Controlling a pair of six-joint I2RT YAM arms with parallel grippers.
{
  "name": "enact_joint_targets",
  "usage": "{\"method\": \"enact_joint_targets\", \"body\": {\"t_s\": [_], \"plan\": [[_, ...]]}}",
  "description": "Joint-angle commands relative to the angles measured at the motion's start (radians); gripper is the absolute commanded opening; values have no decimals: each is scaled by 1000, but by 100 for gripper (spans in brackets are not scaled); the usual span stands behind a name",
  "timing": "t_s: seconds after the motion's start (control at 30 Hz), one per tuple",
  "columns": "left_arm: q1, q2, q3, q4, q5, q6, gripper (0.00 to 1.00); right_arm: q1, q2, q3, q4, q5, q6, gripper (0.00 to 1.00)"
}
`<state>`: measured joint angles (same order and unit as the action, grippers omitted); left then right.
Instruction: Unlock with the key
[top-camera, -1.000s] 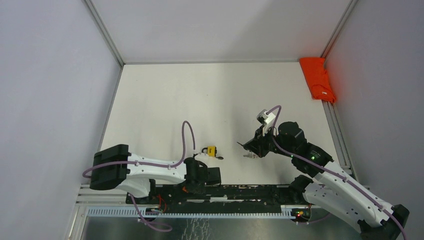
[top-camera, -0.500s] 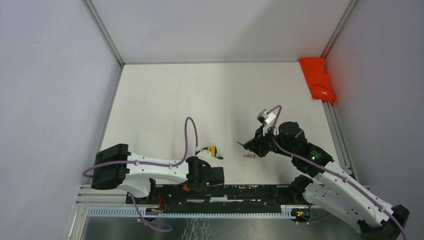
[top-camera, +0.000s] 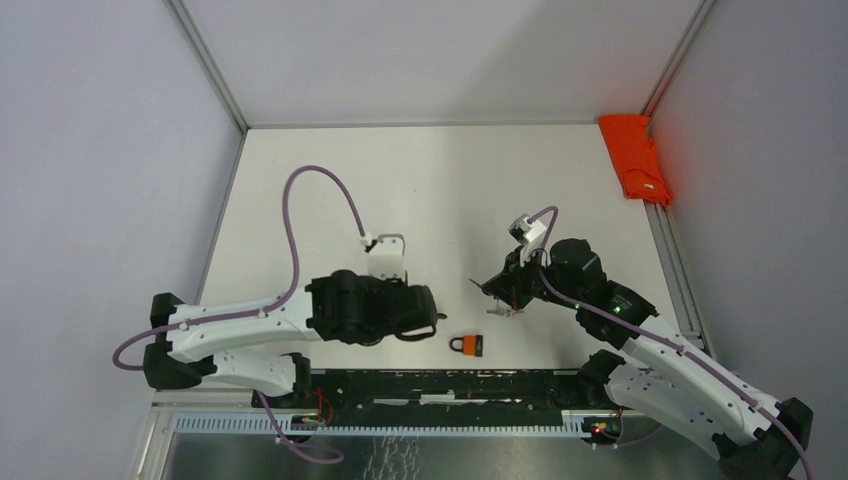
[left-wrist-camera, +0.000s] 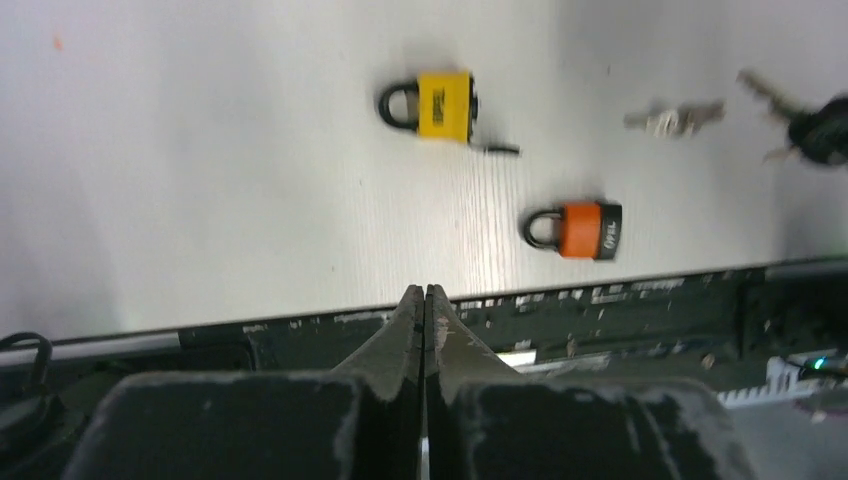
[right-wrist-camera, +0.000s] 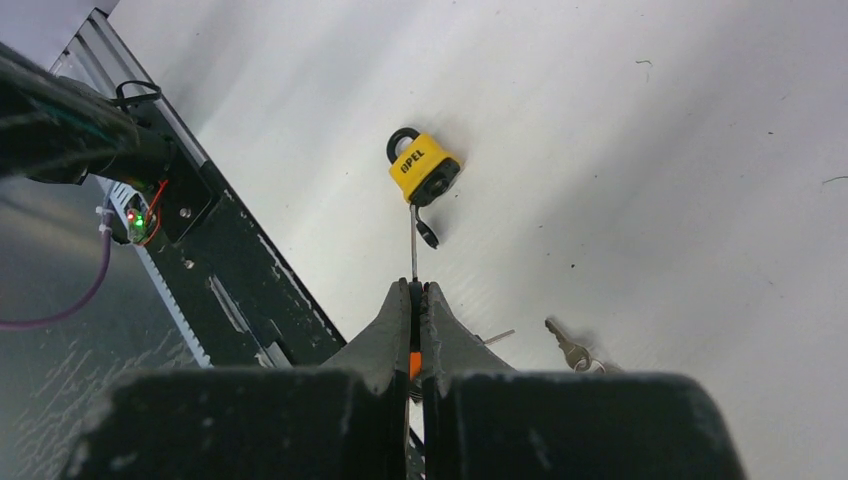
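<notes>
A yellow padlock (left-wrist-camera: 440, 103) lies flat on the white table, with a small dark keyhole cap at its base. An orange padlock (top-camera: 467, 344) lies nearer the front rail. My right gripper (right-wrist-camera: 417, 290) is shut on a key (right-wrist-camera: 413, 245). The blade sticks out toward the yellow padlock (right-wrist-camera: 423, 167), its tip short of the lock's base. More keys (right-wrist-camera: 570, 350) dangle beside it. My left gripper (left-wrist-camera: 425, 292) is shut and empty, held high above the table. In the top view the left arm (top-camera: 370, 305) hides the yellow padlock.
A black slotted rail (top-camera: 450, 385) runs along the near table edge between the arm bases. A folded red cloth (top-camera: 635, 158) lies at the far right corner. Grey walls enclose the table on three sides.
The left arm has lifted and swung up from beside the yellow padlock, now covering it from above. The orange padlock now shows by the front rail. The right arm barely moved.
</notes>
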<state>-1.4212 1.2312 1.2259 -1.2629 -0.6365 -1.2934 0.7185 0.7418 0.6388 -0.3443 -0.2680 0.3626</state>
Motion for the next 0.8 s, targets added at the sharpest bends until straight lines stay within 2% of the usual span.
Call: {"method": "enact_joint_targets", "body": {"t_s": [0.0, 0.13, 0.33, 0.5, 0.57, 0.63, 0.77], "plan": [[99, -13, 67, 22, -143, 114, 2, -9, 16, 34, 55, 48, 6, 0], [145, 21, 57, 221, -54, 294, 2, -17, 19, 64, 16, 90, -3, 0], [134, 166, 19, 469, 94, 574, 4, -28, -46, 149, -125, 355, -50, 0], [87, 215, -113, 678, 129, 746, 17, -29, -115, 257, -255, 595, -72, 0], [60, 217, -171, 775, 169, 818, 26, -28, -140, 286, -294, 658, -73, 0], [41, 223, -195, 856, 230, 888, 42, -28, -157, 311, -328, 698, -72, 0], [23, 230, -220, 959, 324, 995, 55, -29, -184, 331, -364, 715, -65, 0]]}}
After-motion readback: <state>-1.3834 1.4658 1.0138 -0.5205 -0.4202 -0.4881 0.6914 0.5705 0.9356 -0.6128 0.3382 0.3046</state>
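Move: Roughly 13 cm to the left hand's right, about level fore and aft and some 18 cm below it, lies the orange padlock near the table's front edge. The yellow padlock is about 10 cm ahead and 3 cm right of the left hand, the silver keys about 8 cm ahead and 21 cm right, both equally low. From the right hand, still holding its key, the orange padlock is some 3 cm back, 3 cm left and 18 cm down. Swinging first about 5 cm forward, the left hand then goes right and down towards the orange padlock, ending some 10 cm right and 9 cm lower, turning clockwise about 40 degrees as its shut fingers open to half. The right hand, keeping its grip on the key, backs away from the padlocks to the right and up, also a little forward, tipping up and turning clockwise. ##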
